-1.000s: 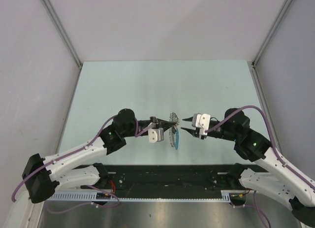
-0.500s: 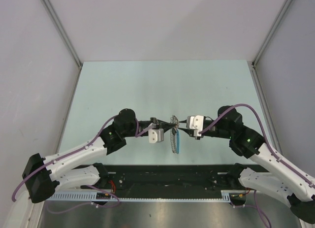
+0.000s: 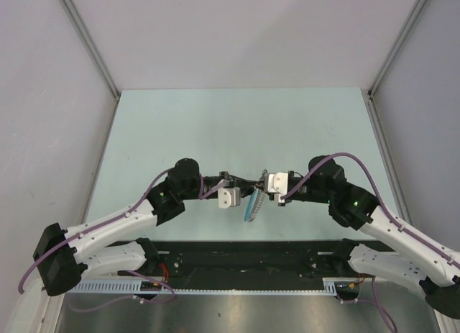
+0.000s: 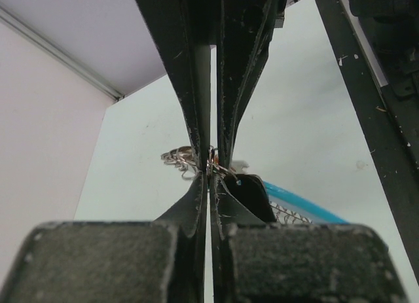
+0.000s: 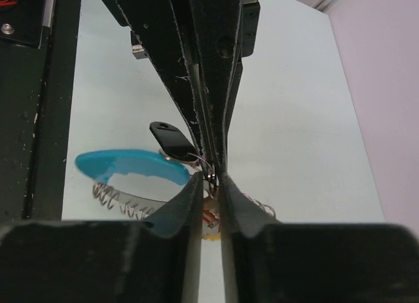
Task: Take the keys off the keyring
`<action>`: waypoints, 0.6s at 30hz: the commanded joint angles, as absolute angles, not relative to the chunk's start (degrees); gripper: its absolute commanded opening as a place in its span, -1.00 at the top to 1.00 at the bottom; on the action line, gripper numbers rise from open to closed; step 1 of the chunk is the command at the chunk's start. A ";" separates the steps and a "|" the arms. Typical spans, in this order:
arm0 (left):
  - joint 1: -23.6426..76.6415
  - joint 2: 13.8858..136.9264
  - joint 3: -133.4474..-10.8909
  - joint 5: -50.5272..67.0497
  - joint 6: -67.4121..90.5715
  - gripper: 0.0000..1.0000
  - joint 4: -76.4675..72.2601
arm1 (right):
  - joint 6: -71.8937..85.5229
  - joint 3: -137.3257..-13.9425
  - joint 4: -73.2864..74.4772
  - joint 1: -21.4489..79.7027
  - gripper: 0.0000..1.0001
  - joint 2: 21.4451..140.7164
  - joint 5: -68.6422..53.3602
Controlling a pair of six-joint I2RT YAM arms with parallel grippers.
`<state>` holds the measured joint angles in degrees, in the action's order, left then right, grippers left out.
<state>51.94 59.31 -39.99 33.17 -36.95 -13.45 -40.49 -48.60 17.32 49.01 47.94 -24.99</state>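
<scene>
Above the table's near middle my left gripper (image 3: 249, 183) is shut on the thin wire keyring (image 4: 211, 160). From the ring hang a black tag (image 4: 252, 193), a bright blue strap (image 3: 253, 206) and a coiled wire strip (image 5: 116, 197). Thin brownish metal pieces, apparently the keys (image 4: 177, 157), stick out to one side of the ring. My right gripper (image 3: 261, 180) meets the left one tip to tip. Its jaws (image 5: 211, 178) stand narrowly apart on either side of the keyring (image 5: 210, 174), with a slim gap still showing.
The pale green table (image 3: 237, 124) is walled in by grey panels at the left, right and back. A black base plate (image 3: 244, 255) runs along the near edge under the arms.
My right gripper has moved left up to the left gripper's tips and narrowed its jaws around the ring. The blue strap has swung a little to the left. The left arm has held still.
</scene>
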 commanded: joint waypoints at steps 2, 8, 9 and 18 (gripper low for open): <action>51.94 59.15 -43.33 34.45 -36.56 0.99 -16.96 | -41.23 -48.69 13.80 50.27 0.94 48.87 -20.13; 51.77 59.06 -43.59 28.84 -36.30 0.75 -16.09 | -37.71 -48.17 12.66 50.27 1.00 48.69 -16.00; 51.59 59.06 -43.94 27.61 -36.39 0.59 -15.82 | -37.36 -47.99 12.48 50.27 1.00 48.60 -15.74; 47.02 56.08 -46.50 22.85 -30.79 0.07 -10.63 | -25.34 -48.08 7.48 46.59 1.00 48.43 -12.21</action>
<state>48.51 59.11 -44.05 25.61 -36.23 -11.03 -33.39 -47.48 14.81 48.69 49.21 -14.15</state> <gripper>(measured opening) 0.444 0.010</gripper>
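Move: The keyring is pinched in the left fingertips, its middle about 1 cm beyond them to the right, at the same height and level front to back. From the right hand, which is closing from the other side, the keyring is roughly 1 cm to the left, again with no offset forward or in height. The black-headed key sits some 2 cm back of the keyring and 1 cm lower. The blue strip hangs about 5 cm back of the keyring, 2 cm to its left and 4 cm lower. The right fingers shut the last of their gap on the keyring and keep it pinched while that hand eases about 3 cm forward, drifting slightly right and turning clockwise some 15 degrees. Once the right grip is closed, the left fingers open to nearly half and let go of the keyring, the left hand moving forward about 4 cm, up some 2.5 cm and a little left, away from the keyring, while it turns about 10 degrees counter-clockwise. ##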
